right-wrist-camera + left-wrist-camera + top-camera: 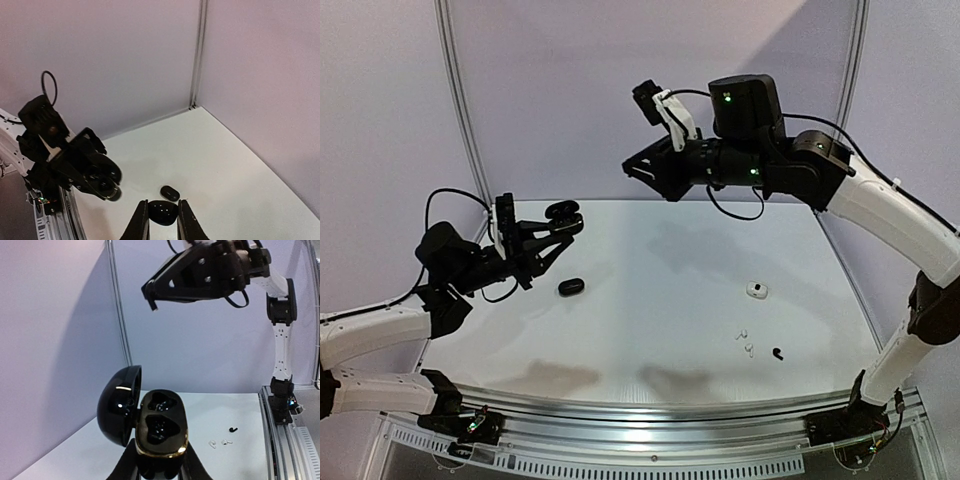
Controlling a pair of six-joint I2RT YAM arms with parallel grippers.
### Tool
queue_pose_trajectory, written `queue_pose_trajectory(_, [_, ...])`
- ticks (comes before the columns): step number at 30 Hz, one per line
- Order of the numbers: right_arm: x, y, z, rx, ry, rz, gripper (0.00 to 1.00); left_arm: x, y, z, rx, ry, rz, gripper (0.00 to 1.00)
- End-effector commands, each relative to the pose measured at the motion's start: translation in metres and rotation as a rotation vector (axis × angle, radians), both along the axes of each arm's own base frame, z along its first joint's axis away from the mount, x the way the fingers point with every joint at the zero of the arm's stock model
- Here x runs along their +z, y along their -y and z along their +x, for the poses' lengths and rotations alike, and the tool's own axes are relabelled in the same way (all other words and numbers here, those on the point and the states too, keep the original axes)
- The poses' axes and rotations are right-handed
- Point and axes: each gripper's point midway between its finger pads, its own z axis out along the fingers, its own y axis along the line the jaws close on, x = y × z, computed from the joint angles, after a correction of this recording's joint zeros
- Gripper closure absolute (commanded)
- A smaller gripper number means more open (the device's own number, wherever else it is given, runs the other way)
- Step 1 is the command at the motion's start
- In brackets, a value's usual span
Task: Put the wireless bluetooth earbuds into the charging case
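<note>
My left gripper [560,222] is shut on an open black charging case [162,425] and holds it above the table's left side. The case's lid [119,412] is swung to the back. Its two wells are dark with small glints, and I cannot tell if anything sits in them. My right gripper [163,205] hangs high over the table's back middle, shut on a glossy black earbud [163,215]. It also shows in the left wrist view as the right gripper [150,295], above and beyond the case. Two white earbuds [745,342] and a black earbud [778,354] lie at the front right.
A closed black case [570,287] lies on the table [660,250] below my left gripper. A small white case [756,290] sits at the right. Walls and a vertical rail [455,100] close the back and sides.
</note>
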Motion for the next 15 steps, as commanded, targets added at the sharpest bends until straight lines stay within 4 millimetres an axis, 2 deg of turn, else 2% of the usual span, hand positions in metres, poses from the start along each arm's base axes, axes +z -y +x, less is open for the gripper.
queue_pose_trajectory(1, [0.035,-0.041,-0.027,0.159,0.193,0.095,1.00,0.010,-0.003,0.007,0.086,0.053,-0.038,1.00])
queue_pose_trajectory(6, [0.027,-0.068,-0.047,0.240,0.246,0.090,1.00,0.016,-0.005,0.007,0.090,0.036,-0.061,1.00])
queue_pose_trajectory(15, [0.008,-0.087,-0.049,0.292,0.248,0.072,1.00,0.019,-0.004,0.004,0.061,-0.007,-0.086,1.00])
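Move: The open charging case, already held up in the left fingers, lies about 11 cm left of the right hand, 5 cm back and roughly 10 cm lower. Its lid stands open some 3 cm forward of the case body. On the table, the black oval case is about 10 cm ahead of the right hand, 15 cm left and 41 cm below. For the left hand, the charging case sits right at its fingertips. The right hand carries its gripped earbud about 8 cm left and 4 cm back, towards the held charging case. ##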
